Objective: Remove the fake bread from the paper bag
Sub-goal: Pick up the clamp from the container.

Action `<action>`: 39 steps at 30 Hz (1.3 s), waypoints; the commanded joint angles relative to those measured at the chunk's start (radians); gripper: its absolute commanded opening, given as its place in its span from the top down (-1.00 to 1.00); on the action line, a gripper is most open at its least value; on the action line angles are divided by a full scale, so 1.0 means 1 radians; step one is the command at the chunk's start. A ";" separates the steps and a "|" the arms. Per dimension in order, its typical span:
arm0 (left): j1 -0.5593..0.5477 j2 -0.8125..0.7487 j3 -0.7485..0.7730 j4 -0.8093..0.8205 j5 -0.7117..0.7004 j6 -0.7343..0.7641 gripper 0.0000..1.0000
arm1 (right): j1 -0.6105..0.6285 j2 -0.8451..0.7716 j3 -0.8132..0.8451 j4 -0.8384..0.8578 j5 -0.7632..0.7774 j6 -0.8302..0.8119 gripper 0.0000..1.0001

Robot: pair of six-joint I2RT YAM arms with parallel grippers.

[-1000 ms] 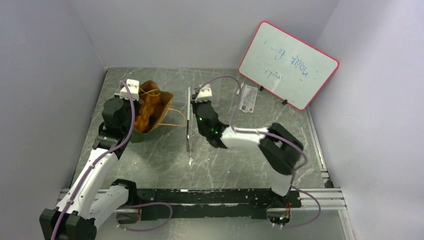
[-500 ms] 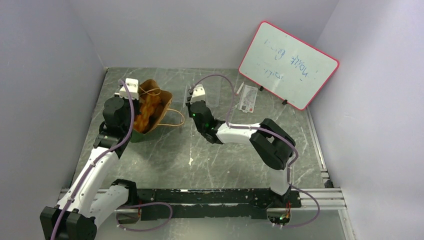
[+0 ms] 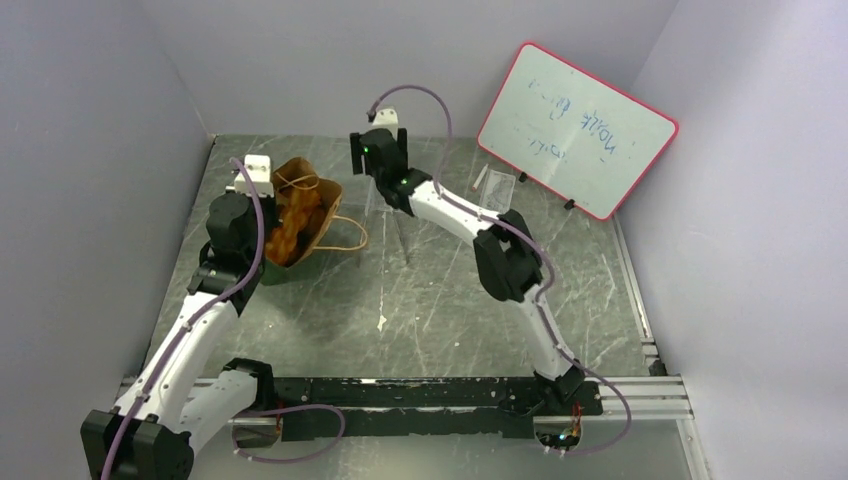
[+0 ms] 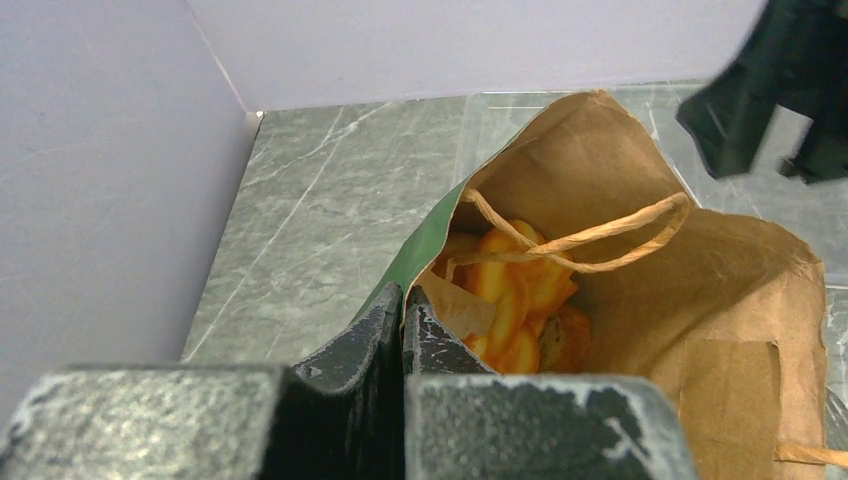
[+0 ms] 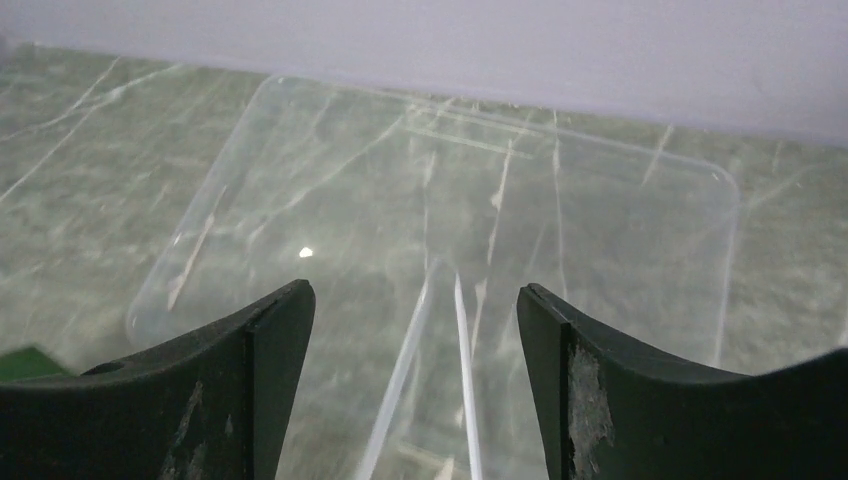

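Observation:
The paper bag point(image 3: 318, 205) stands upright at the back left, dark green outside point(image 4: 425, 235) and brown inside, its mouth open. Orange fake bread point(image 4: 515, 290) is piled deep inside it point(image 3: 285, 232). My left gripper point(image 4: 403, 295) is shut on the bag's near rim, one finger outside and one inside point(image 3: 262, 192). A cord handle point(image 4: 600, 235) loops across the mouth. My right gripper point(image 5: 415, 300) is open and holds nothing. It hangs at the back point(image 3: 365, 160), just right of the bag, over a clear plastic tray point(image 5: 480, 200).
A pink-framed whiteboard point(image 3: 575, 130) leans in the back right corner, with a small card point(image 3: 497, 187) on the table before it. The bag's second cord handle point(image 3: 347, 235) sticks out above the table. Grey walls close in the left, back and right sides.
The right arm has swung from mid-table to the back beside the bag, and its jaws now stand open. The left gripper and the bag have stayed put.

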 commanded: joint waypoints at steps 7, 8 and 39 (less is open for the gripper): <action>0.003 0.028 0.036 0.035 -0.042 -0.060 0.86 | -0.068 0.345 0.527 -0.418 -0.108 0.064 -0.60; 0.003 0.028 0.033 0.037 -0.043 -0.065 0.86 | -0.072 0.356 0.526 -0.416 -0.117 0.070 -0.61; 0.003 0.062 0.027 0.072 -0.038 -0.082 0.86 | -0.104 0.354 0.464 -0.407 -0.195 0.096 0.52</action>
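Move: The bent end of the clamp lies about 5 cm ahead of the open right hand and some 15 cm below it, with the clamp's legs trailing back towards the base. The clear container around it is centred about 8 cm ahead and 17 cm down, while the paper bag stands roughly 17 cm back and 17 cm to the left, 3 cm lower. From the left hand, that same bent end is about 22 cm ahead, 26 cm right and 24 cm below. The right hand first carries on forward over the container by nearly 5 cm, fingers wide, then sinks almost straight down about 14 cm onto the clamp, the wrist tipping the fingers some 20 degrees further downward as it goes. Near the bottom the fingers close to less than half their earlier gap and pinch the clamp's two legs just behind the bend, while the left hand, creeping forward barely a centimetre, keeps its grip on the bag's rim. ##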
